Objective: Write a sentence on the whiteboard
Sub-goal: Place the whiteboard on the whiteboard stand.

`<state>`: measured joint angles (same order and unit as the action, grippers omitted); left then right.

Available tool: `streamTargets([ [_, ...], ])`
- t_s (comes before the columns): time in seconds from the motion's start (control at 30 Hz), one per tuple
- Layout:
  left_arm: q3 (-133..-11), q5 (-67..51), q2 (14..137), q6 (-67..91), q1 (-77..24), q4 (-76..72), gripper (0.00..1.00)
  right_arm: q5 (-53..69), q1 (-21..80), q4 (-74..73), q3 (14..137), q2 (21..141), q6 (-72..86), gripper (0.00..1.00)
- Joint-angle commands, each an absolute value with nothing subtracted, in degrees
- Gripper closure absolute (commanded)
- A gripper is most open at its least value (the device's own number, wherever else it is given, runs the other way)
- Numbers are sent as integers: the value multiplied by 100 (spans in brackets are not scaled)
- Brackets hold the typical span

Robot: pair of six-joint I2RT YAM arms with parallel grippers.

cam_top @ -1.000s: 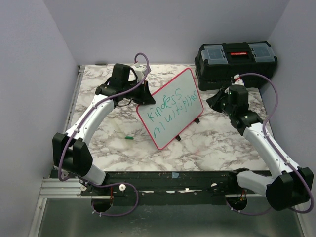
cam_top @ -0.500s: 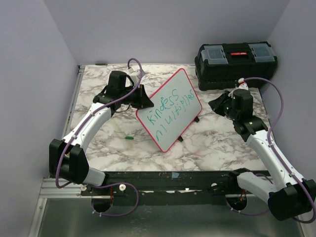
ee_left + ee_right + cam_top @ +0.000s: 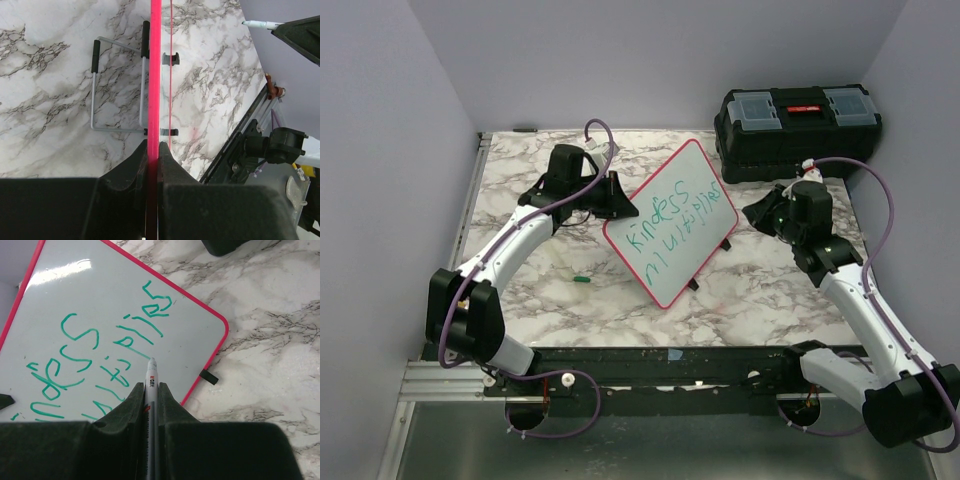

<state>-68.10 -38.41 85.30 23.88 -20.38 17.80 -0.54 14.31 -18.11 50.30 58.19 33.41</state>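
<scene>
The whiteboard [image 3: 670, 225], white with a red-pink rim, stands tilted at the middle of the marble table. My left gripper [image 3: 618, 208] is shut on its left rim, which shows edge-on as a red line [image 3: 155, 75] between the jaws [image 3: 152, 150]. The sentence [image 3: 100, 345] is green lettering in two lines, also visible from above [image 3: 675, 222]. To the right of the board, my right gripper [image 3: 151, 390] is shut on a white marker [image 3: 151, 375]. The marker tip points at the end of the lower line and hangs clear of the board face.
A black toolbox [image 3: 798, 120] sits at the back right corner. A small green cap [image 3: 581, 280] lies on the table left of the board. The board's wire stand [image 3: 120, 85] folds out behind it. Purple walls close the table on three sides.
The left arm has swung the whiteboard slightly, shifting its lower corner to the right. The right arm moved only a little with the marker.
</scene>
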Motion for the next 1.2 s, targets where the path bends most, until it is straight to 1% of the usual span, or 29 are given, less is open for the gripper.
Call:
streamTargets([
  [0.0, -6483, -3941, 8768, 1961, -2320, 2464, 100, -119, 1456, -1822, 4966, 5884, 3273, 99],
  [0.13, -6442, -3765, 8795, 1918, -2320, 2496, 100, -88, 1459, -1763, 4923, 5910, 3272, 99],
  [0.37, -6510, -3507, 8920, 1812, -2320, 2572, 91, -109, 1459, -1723, 4852, 5950, 3249, 99],
  [0.43, -6532, -3414, 8927, 1778, -2320, 2609, 88, -111, 1457, -1725, 4847, 5954, 3234, 99],
  [0.57, -6554, -3300, 8899, 1743, -2320, 2627, 77, -107, 1459, -1715, 4849, 5964, 3227, 99],
  [0.63, -6573, -3245, 8881, 1716, -2321, 2648, 73, -97, 1459, -1710, 4846, 5975, 3226, 99],
  [0.97, -6726, -3164, 8828, 1679, -2320, 2753, 69, -70, 1458, -1661, 4801, 5996, 3265, 99],
  [1.07, -6767, -3136, 8750, 1679, -2325, 2797, 67, -62, 1458, -1661, 4795, 5993, 3265, 99],
  [1.17, -6809, -3086, 8672, 1679, -2320, 2845, 61, -53, 1459, -1654, 4790, 5986, 3287, 99],
])
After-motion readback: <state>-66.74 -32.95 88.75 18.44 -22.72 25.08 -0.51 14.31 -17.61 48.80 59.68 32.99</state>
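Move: The whiteboard is already pinched by its left corner in the left hand, its middle about 9 cm to the right of that hand, level with it and 7 cm lower. The stand under it is some 12 cm right, about level in reach and 17 cm below; the green cap lies about 11 cm left and 7 cm back, also 17 cm below. From the right hand, holding the marker, the stand is about 12 cm left, level in reach and 17 cm below. The whiteboard is let down onto the stand beneath it: after a brief hold the left fingers part to about a third open and the hand sinks some 5.5 cm, easing slightly back and tilting about 10 degrees. The fingers end astride the board's edge, with a gap at its written face. The right hand keeps the marker and sinks about 2 cm. ##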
